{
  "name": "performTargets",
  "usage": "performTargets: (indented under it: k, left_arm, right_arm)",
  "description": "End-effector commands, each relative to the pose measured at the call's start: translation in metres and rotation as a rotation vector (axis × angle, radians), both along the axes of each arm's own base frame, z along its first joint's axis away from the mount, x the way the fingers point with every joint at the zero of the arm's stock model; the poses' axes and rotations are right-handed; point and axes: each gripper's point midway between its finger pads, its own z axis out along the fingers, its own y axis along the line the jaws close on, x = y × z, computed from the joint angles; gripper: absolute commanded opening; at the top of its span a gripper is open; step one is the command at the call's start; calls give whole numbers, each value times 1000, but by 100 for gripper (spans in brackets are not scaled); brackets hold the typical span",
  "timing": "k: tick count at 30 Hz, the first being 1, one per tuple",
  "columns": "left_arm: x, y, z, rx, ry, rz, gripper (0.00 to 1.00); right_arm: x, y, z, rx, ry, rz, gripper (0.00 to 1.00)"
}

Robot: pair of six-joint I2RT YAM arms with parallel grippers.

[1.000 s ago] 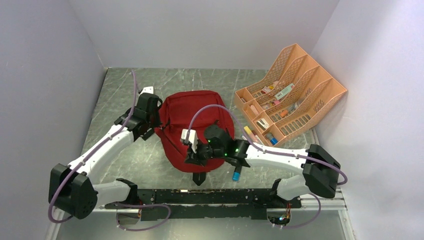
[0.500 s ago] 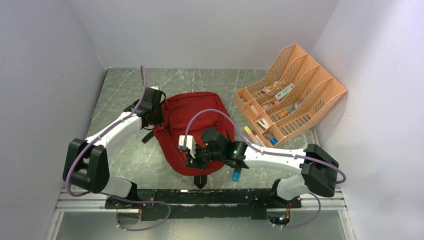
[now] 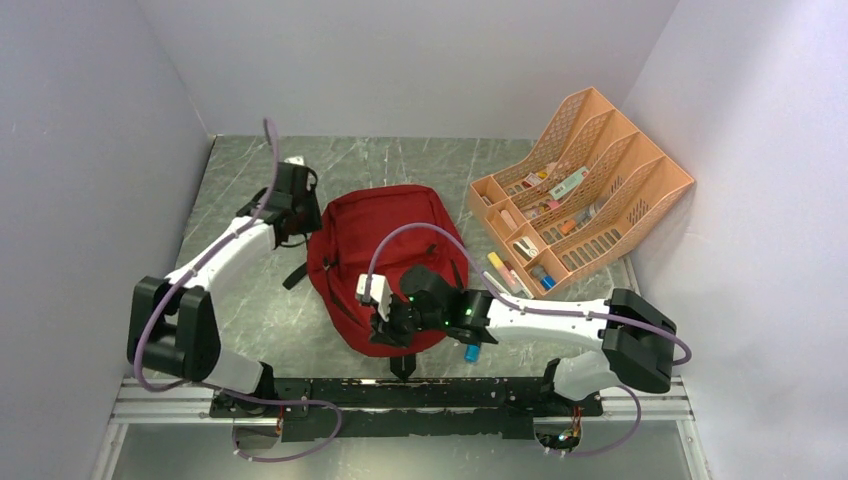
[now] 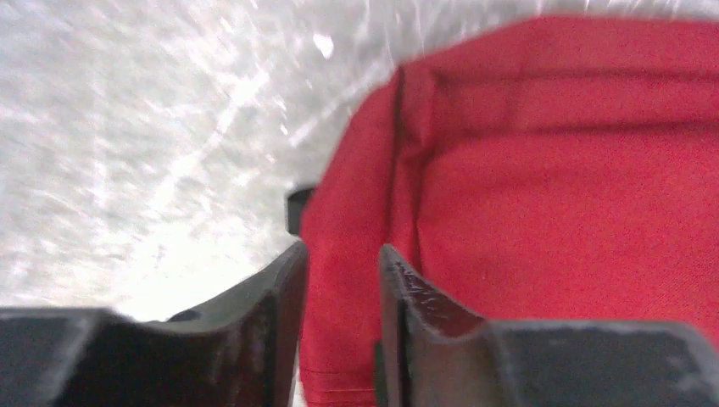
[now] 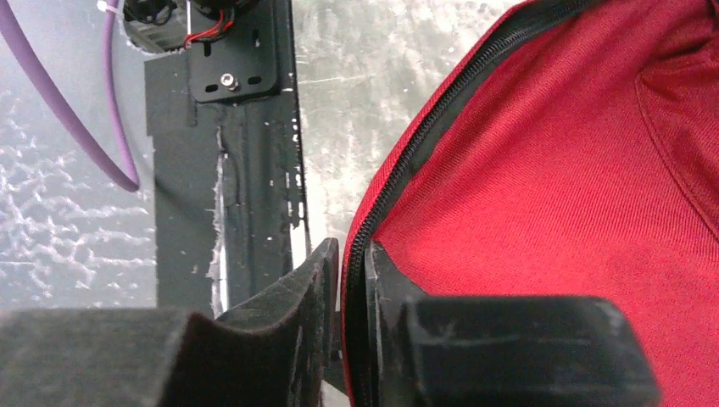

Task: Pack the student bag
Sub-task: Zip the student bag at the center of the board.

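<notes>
The student bag (image 3: 385,250), dark red with black zips, lies flat in the middle of the table. My left gripper (image 3: 300,205) is at its far left corner. In the left wrist view the left gripper (image 4: 343,250) has its jaws parted, with a fold of the bag's red edge (image 4: 551,170) lying between them. My right gripper (image 3: 385,325) is at the bag's near edge. In the right wrist view the right gripper (image 5: 350,246) is pinched narrowly on the bag's black zip edge (image 5: 441,110). I cannot see inside the bag.
A peach mesh organiser (image 3: 580,190) with several small stationery items stands at the right. Loose pens (image 3: 500,268) lie by its near corner, and a blue-capped item (image 3: 472,350) lies under the right arm. A black rail (image 3: 400,392) runs along the near edge; walls close in left and right.
The left arm has swung toward the back, to the bag's far left corner, and its jaws have parted. The right gripper has barely moved at the near edge. The bag has shifted a little.
</notes>
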Motion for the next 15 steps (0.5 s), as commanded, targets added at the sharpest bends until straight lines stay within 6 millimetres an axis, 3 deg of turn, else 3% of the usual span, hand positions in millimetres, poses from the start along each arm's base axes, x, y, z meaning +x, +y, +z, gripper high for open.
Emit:
performTargets:
  k: [1,4,8,11,15]
  left_arm:
    - [29,13,84,-88,-259,56,49]
    - [12,18,97,-121,-273,62,63]
    - [-14,20,101,-147,-262,58,67]
    - [-37,13,87,-204,-217,40,71]
    - [-66,5,64,-303,-144,67,78]
  right_arm:
    - [-7,15,13,58,83,-80,27]
    - [3,31,18,63,80,-111,35]
    - [12,44,38,97,91,-151,48]
    - [29,42,58,142,82,-272,57]
    - [60,20,73,136,63,-500,62]
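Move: The zip pulls lie at the bag's left edge, about 6 cm back, 3 cm right and 4 cm below my left hand; the black side strap is some 9 cm back, 4 cm left and well below that hand. From my right hand, on the zip at the near-left edge, the pulls are about 18 cm ahead and 9 cm left, the bag's middle 15 cm ahead and 3 cm right, the near strap 6 cm back and 5 cm right. I lift my left hand about 11 cm clear of the bag's far-left side while its fingers open wide and tip up some 15 degrees, then bring it back about 5 cm, starting to sink. My right fingers open and come free of the zip edge; that hand slides left, then rises and goes forward towards the pulls, turning clockwise. ##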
